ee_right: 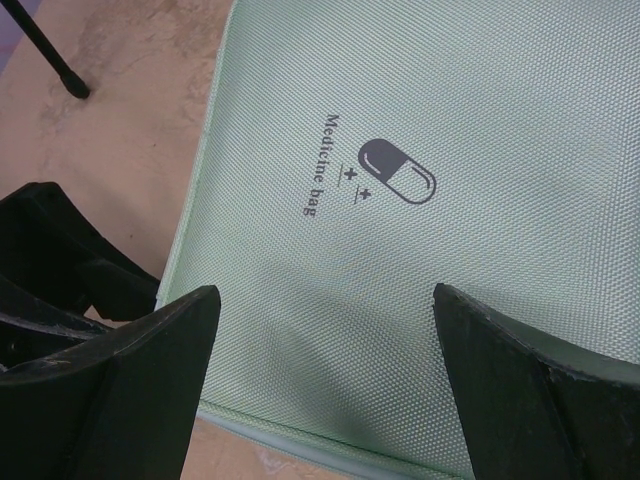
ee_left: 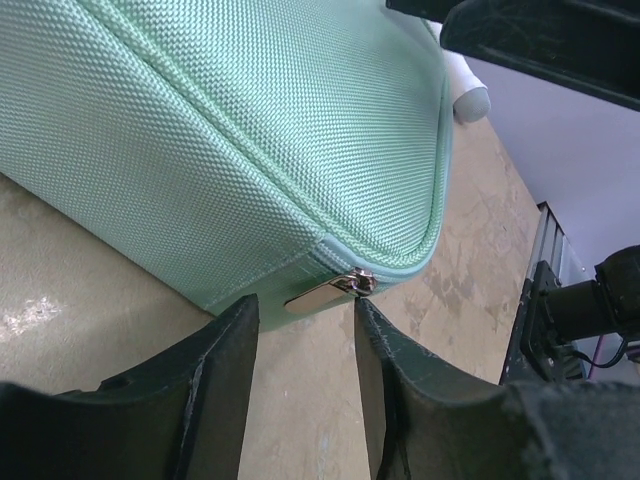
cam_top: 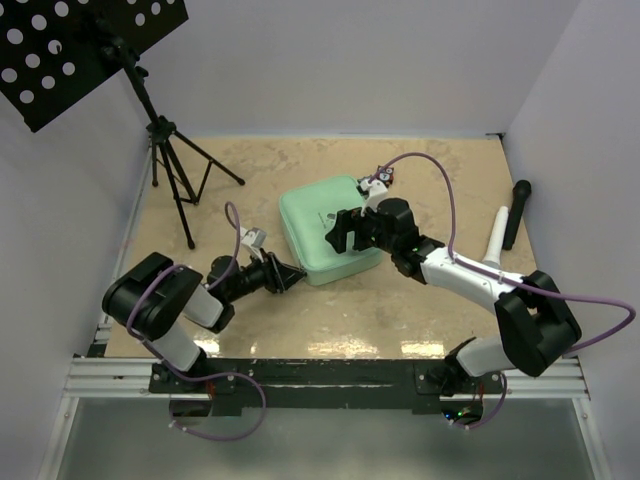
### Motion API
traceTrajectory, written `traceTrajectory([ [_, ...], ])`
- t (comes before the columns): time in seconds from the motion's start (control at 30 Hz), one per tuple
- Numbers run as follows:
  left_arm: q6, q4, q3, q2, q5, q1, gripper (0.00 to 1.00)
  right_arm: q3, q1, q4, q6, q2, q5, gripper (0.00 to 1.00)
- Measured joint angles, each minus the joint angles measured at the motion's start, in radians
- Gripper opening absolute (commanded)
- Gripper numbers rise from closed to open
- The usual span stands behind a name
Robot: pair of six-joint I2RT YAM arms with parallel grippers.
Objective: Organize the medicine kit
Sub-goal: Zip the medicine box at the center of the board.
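Observation:
The medicine kit (cam_top: 318, 232), a mint-green zip case, lies closed on the tan table. In the left wrist view its near corner (ee_left: 250, 130) fills the frame, and the silver zipper pull (ee_left: 322, 293) hangs at that corner. My left gripper (ee_left: 306, 303) is open, its tips just short of the pull, with nothing clamped between them. My right gripper (ee_right: 325, 300) hovers wide open over the lid (ee_right: 480, 250), just below the printed pill mark (ee_right: 397, 171). From above, the right gripper (cam_top: 342, 232) hangs over the kit's near right part and the left gripper (cam_top: 297, 275) sits at its near left corner.
A black tripod stand (cam_top: 175, 175) holding a perforated plate stands at the back left. A black stick-like object (cam_top: 518, 212) and a white tube (cam_top: 495, 238) lie by the right wall. Walls close in three sides of the table.

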Motion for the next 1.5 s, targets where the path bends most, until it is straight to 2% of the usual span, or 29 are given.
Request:
traceTrajectory([
  [0.5,0.001,-0.015,0.062,0.027,0.059,0.0,0.39,-0.011,0.0,-0.005,0.0,0.0,0.0,0.93],
  [0.93,0.0,-0.022,0.085,0.041,0.083,0.0,0.24,-0.011,0.0,-0.005,0.0,0.0,0.0,0.92],
  [1.4,-0.007,-0.021,0.089,0.05,0.111,0.0,0.0,-0.011,0.0,-0.005,0.0,0.0,0.0,0.93],
  [1.5,-0.007,-0.019,0.089,0.05,0.119,0.0,0.0,-0.011,0.0,-0.005,0.0,0.0,0.0,0.92],
])
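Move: The zipper pull sits at the medicine box's near-left corner, just past the left fingertips: about 2 cm to the left hand's right, 1 cm ahead and 1 cm higher. The box's middle is some 11 cm ahead, 8 cm right and about 3 cm lower; the wide-open right gripper over the lid is roughly 9 cm ahead, 9 cm right and 4 cm above. From the right hand the pull lies about 8 cm back, 8 cm left and 5 cm below. The left hand edges about 2 cm to its right and rises about 1 cm, up to the zipper pull at the box's near-left corner, swinging some 5 degrees clockwise, while its half-open fingers first narrow a little and then, with the hand nearly still, shut fully to pinch the metal tab. The right hand settles about half a centimetre lower at the start and then holds still, its fingers kept wide open and resting on the lid. ##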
